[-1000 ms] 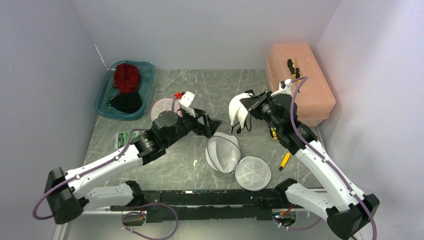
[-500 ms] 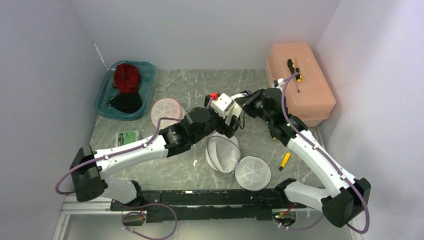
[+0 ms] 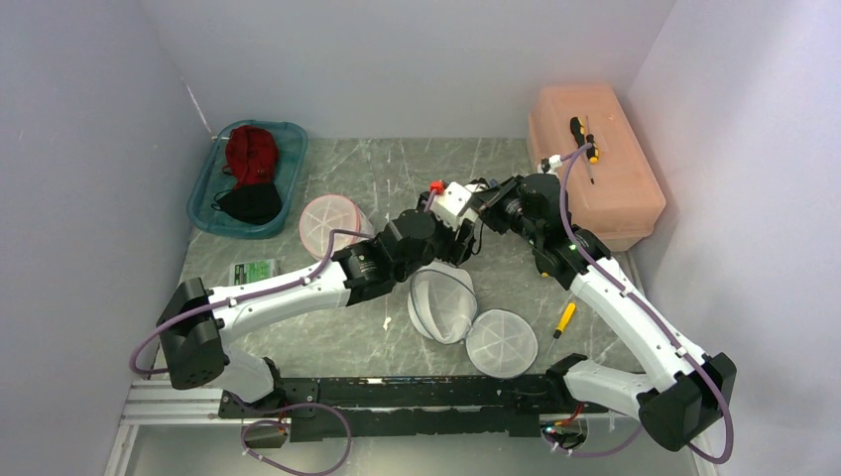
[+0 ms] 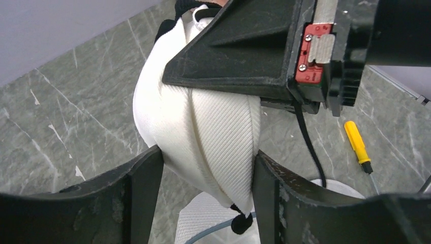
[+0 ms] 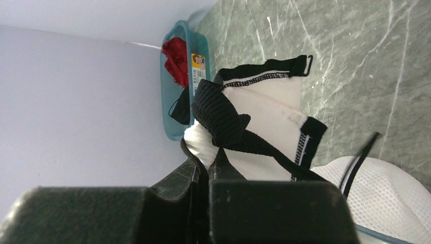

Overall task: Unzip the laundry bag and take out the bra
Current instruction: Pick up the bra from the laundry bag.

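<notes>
The bra [image 4: 203, 117], white with black trim, hangs in the air above the table. My right gripper [image 5: 207, 165] is shut on the bra's [image 5: 264, 127] white edge, near a black strap. My left gripper [image 4: 206, 157] stands wide around the folded cup, a finger touching each side without squeezing it. In the top view both grippers meet at mid-table, left gripper [image 3: 466, 233] below right gripper [image 3: 491, 203], and the bra is mostly hidden there. The laundry bag [image 3: 443, 302], a white mesh dome, lies unzipped below, its other half [image 3: 501, 342] beside it.
A pink-rimmed mesh bag [image 3: 327, 223] sits left of centre. A teal basin [image 3: 195, 198] with red and black clothes is at the back left. A salmon box [image 3: 605, 188] stands at the back right. A yellow screwdriver [image 3: 564, 319] and a green packet [image 3: 253, 273] lie on the table.
My left arm swung right to the hanging bra, and its jaws narrowed around the cup. My right gripper kept its hold and shifted slightly left.
</notes>
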Controlling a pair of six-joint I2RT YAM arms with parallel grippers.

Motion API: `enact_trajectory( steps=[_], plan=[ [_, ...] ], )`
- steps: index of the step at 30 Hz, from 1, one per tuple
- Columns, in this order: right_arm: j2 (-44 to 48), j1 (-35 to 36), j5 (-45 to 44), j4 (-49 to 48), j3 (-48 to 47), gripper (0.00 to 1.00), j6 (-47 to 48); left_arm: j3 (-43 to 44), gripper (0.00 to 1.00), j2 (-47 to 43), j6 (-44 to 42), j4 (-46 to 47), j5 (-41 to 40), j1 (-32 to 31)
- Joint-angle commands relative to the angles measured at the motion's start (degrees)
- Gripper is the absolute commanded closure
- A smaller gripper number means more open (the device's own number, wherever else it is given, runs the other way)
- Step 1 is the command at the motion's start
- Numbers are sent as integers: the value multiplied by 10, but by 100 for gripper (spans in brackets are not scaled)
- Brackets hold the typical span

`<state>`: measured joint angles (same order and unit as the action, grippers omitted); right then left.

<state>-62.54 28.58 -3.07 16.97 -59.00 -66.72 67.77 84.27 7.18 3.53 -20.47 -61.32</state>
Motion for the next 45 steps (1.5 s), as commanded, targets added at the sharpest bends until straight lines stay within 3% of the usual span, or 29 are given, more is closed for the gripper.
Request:
enact_trajectory(
  steps=[1,3,9,11,20,21,29,38,41,45],
  plan=[
    [14,2,13,-29,-26,100,-12,10,40,0,7,13,-5,4],
    [14,2,17,-32,-25,100,-13,10,47,2,9,14,-4,4],
    [16,2,28,-39,-20,100,-7,2,82,-3,7,24,-11,3],
    [18,2,35,-43,-18,95,-3,2,96,-4,7,26,-15,4],
    [24,0,97,-28,-32,20,51,-24,97,-25,-1,60,-25,4],
    [24,1,106,-21,-40,3,63,-29,97,-28,-3,63,-29,4],
    [53,0,171,57,-84,0,211,-49,97,-59,-9,61,-55,8],
    [82,0,216,179,-131,0,347,-64,97,-106,58,41,-13,69],
    [110,0,196,189,-117,0,367,-60,97,-121,76,26,-5,87],
    [218,0,119,123,-30,0,385,-47,97,-147,114,-22,19,146]
  ],
)
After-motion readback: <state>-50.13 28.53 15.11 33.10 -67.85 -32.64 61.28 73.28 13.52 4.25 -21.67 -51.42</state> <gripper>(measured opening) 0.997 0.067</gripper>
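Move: Between the left fingers, still ajar, hangs the white bra, its middle about 3 cm ahead, 2 cm right and level. The open mesh bag lies some 10 cm back, 3 cm left and 22 cm below; the pink-rimmed bag 25 cm left, 5 cm ahead and 22 cm down; the teal basket roughly 45 cm left, 20 cm ahead and 24 cm down. The right hand grips the bra, whose middle lies about 2 cm back, 2 cm left and 4 cm below. Shutting on the bra's fabric, the left fingers pinch it while the right still holds; then the right opens wide, lets go and backs off some 10 cm, rising about 6 cm and turning roughly 30 degrees counter-clockwise with its tips lifting. The left, after a small dip, carries the bra about 8 cm left and a little forward and up, towards the teal basket, turning slightly counter-clockwise. ##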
